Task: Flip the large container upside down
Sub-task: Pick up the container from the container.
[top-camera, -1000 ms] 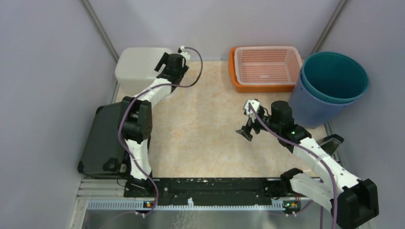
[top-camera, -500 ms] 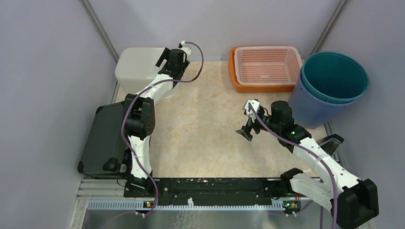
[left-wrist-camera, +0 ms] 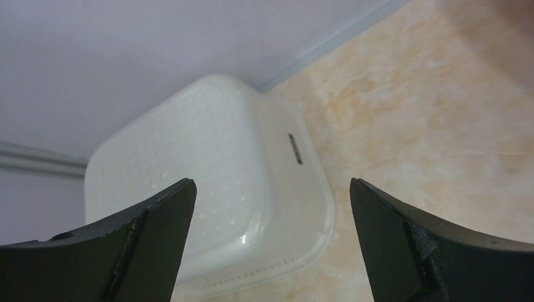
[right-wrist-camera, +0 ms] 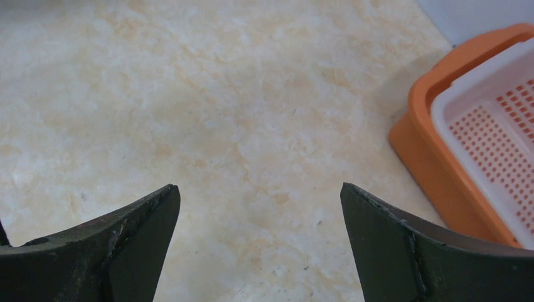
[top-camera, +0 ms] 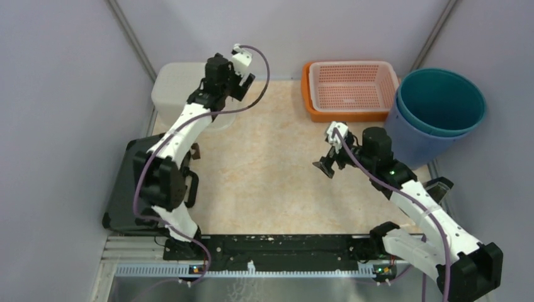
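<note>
The large container (top-camera: 176, 85) is a white plastic tub at the back left corner; it rests rim-down with its base facing up. In the left wrist view the large container (left-wrist-camera: 208, 163) fills the middle, its rim on the beige floor. My left gripper (top-camera: 211, 75) hangs over the tub's right side, open and apart from it, with nothing between the jaws (left-wrist-camera: 271, 182). My right gripper (top-camera: 326, 160) hovers over the bare middle of the floor, open and empty (right-wrist-camera: 259, 187).
An orange tray holding a pink slotted basket (top-camera: 349, 88) stands at the back centre, its corner in the right wrist view (right-wrist-camera: 428, 145). A blue bucket (top-camera: 434, 113) stands at the back right. A black case (top-camera: 135, 182) lies along the left wall.
My left arm has lifted, carrying its open gripper up from the tub's right edge. My right gripper has shifted slightly up.
</note>
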Controlling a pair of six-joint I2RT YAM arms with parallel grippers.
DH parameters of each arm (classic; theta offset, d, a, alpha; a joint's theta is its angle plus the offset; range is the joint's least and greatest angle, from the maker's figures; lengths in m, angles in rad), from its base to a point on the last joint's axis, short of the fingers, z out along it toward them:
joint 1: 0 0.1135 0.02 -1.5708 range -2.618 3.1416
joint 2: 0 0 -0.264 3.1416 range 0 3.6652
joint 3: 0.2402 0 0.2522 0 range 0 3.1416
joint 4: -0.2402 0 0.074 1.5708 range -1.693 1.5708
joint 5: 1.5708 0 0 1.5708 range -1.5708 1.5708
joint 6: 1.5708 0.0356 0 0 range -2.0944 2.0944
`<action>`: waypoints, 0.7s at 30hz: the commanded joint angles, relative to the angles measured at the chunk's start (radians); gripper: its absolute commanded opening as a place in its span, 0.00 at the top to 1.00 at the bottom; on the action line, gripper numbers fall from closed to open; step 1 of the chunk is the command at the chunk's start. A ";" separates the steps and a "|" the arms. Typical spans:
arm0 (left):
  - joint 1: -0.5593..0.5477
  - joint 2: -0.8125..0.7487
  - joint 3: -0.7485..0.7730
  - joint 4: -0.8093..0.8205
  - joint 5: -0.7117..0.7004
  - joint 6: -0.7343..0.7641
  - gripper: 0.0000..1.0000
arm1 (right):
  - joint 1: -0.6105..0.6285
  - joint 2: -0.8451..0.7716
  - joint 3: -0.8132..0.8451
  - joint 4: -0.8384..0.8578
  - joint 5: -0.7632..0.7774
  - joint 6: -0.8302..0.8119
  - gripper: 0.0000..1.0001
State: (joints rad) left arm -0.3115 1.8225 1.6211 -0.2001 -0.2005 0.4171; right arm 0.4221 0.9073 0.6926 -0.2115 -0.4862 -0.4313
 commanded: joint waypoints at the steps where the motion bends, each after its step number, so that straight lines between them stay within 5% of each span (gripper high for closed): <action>1: -0.018 -0.238 -0.107 -0.089 0.338 0.006 0.01 | -0.006 -0.017 0.154 -0.032 0.065 0.041 0.01; 11: -0.018 -0.622 -0.552 -0.271 0.734 0.155 0.01 | -0.006 0.044 0.528 -0.180 0.367 0.103 0.01; 18: -0.017 -0.946 -0.842 -0.104 0.736 0.163 0.01 | -0.008 0.142 0.713 -0.246 0.585 0.072 0.01; 21: -0.018 -0.973 -0.826 -0.174 0.725 0.170 0.01 | -0.008 0.193 0.757 -0.269 0.603 0.084 0.01</action>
State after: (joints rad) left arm -0.3336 0.8951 0.7860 -0.4061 0.4938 0.5575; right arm 0.4221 1.0451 1.3804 -0.4236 0.0086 -0.3561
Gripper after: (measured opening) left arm 0.989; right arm 0.990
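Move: From the right hand, the pink container nested in the orange one lies roughly 33 cm ahead, 13 cm to the right and 13 cm below, with the orange container around and just under it. The blue-teal bins stand about 20 cm ahead, 34 cm right and some 7 cm lower. From the left hand, the pink container is about 6 cm ahead, 41 cm right and 18 cm down; the upturned white container lies 5 cm ahead, 15 cm left and 17 cm down. The empty right hand climbs about 22 cm, easing forward and right by some 6 cm each so that it narrows the level gap to the pink container while going well above it, and its open fingers swing clockwise by about 30 degrees and tilt up until they point mostly forward. The left hand, also open and empty, backs away from the upturned white container by nearly 28 cm, first lifting and then sinking to end a little lower over the near table, turning clockwise about 40 degrees. ##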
